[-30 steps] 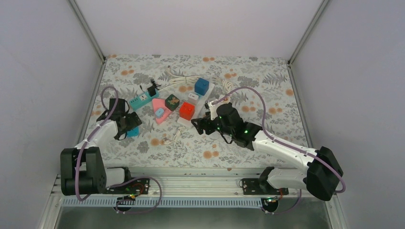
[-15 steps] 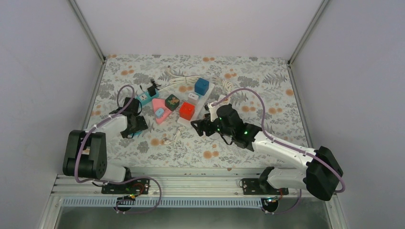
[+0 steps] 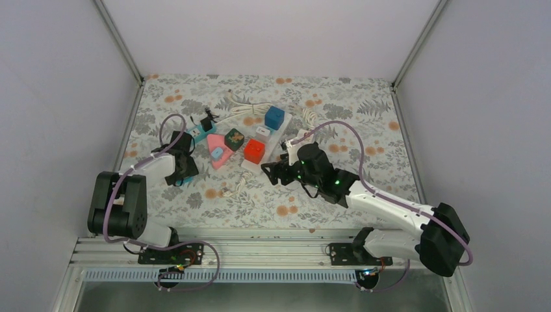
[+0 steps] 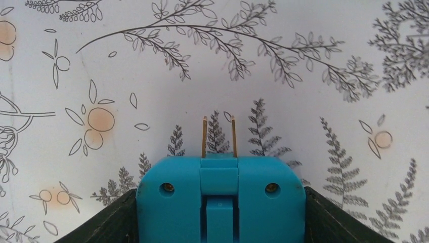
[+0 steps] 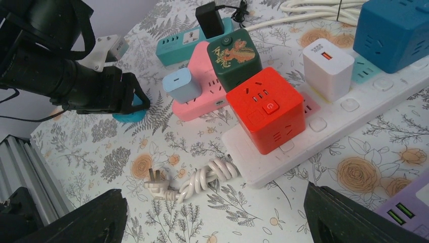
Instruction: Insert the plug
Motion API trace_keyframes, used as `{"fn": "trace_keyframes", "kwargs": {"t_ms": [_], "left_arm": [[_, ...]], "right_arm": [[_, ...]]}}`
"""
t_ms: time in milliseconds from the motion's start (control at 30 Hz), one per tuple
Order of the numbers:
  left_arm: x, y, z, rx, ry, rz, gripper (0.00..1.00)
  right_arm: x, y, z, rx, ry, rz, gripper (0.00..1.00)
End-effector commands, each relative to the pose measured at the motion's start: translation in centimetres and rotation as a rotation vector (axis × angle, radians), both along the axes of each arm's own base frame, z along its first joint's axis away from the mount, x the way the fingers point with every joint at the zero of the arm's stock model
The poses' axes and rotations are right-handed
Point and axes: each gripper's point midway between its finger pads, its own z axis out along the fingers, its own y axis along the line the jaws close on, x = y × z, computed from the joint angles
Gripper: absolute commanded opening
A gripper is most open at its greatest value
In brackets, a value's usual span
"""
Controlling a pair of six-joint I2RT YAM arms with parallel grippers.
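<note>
The plug is a blue block with two brass prongs that point away over the flowered cloth. It sits between the dark fingers of my left gripper, and both fingers press its sides. In the right wrist view the plug shows under the left gripper, low on the cloth. The top view has that gripper left of the pink power strip. My right gripper hangs open over a coiled white cord, holding nothing.
A teal strip carries a black adapter. The long white strip holds a red cube, a white charger and a blue cube. A green cube sits on the pink strip. A purple strip lies at the right.
My left gripper has shifted a little right toward the strips and its jaws have narrowed onto the blue plug. The right arm has barely moved.
</note>
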Motion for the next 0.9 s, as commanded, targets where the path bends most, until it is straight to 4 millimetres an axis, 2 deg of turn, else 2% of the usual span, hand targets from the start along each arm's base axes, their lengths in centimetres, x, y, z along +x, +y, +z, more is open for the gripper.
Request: {"fn": "trace_keyframes", "kwargs": {"t_ms": [0,200,267,333,433,500,567,667,800,867], "left_arm": [[1.2,-0.5,2.5,0.039,-0.062,-0.03,0.61],[4.2,-2.2,8.8,0.047,-0.209,-0.105,0.6],[5.6,-3.5,12.1,0.038,-0.298,-0.155,0.6],[6.6,-5.9,15.2,-0.008,-0.388,-0.253,0.61],[7.6,-10.4,20.9,-0.1,-0.56,-0.437,0.61],[7.7,-13.4,24.5,-0.161,-0.668,-0.563,0.61],[7.3,-16.2,27.2,-0.223,-0.752,-0.692,0.61],[6.3,-19.8,29.4,-0.294,-0.852,-0.866,0.61],[4.6,-24.1,30.4,-0.327,-0.917,-1.072,0.59],[2.7,-26.6,31.1,-0.311,-0.952,-1.203,0.58]], "right_arm": [[0.6,-0.9,0.8,0.028,-0.013,-0.069,0.9],[2.0,-2.3,-0.8,0.0,0.063,-0.201,0.9],[1.8,-2.6,-0.9,0.012,0.077,-0.217,0.9],[1.7,-3.0,-0.5,0.031,0.082,-0.229,0.9],[1.5,-3.8,0.4,0.058,0.082,-0.248,0.9],[1.2,-3.7,1.5,0.083,0.081,-0.22,0.9],[0.7,-3.6,2.6,0.096,0.072,-0.186,0.9],[0.0,-4.1,4.1,0.103,0.071,-0.175,0.9],[-1.1,-5.1,6.6,0.163,0.081,-0.185,0.9],[-1.8,-5.3,8.2,0.217,0.092,-0.175,0.9]]}}
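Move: My left hand already pinches the teal adapter at the table. Its likely place, the purple strip, lies about 45 cm to the right and 8 cm ahead, at about the same height. Nearer the way stand the pink strip, 14 cm right and 10 ahead, the dark green adapter, 20 right and 14 ahead, and the red adapter, 27 right and 9 ahead. From my right hand the purple strip is some 12 cm ahead, 7 right and 19 below. I keep my pinch on the teal adapter and sweep it fast off the table with my left hand, nearly 30 cm up and about 20 cm right, towards the purple strip's side, going a little forward at first. The wrist swings some 70 degrees, so the fingers end up pointing forward-right and only slightly down. My right hand, open and empty, shifts about 5 cm right and 5 up, turning slightly clockwise. ##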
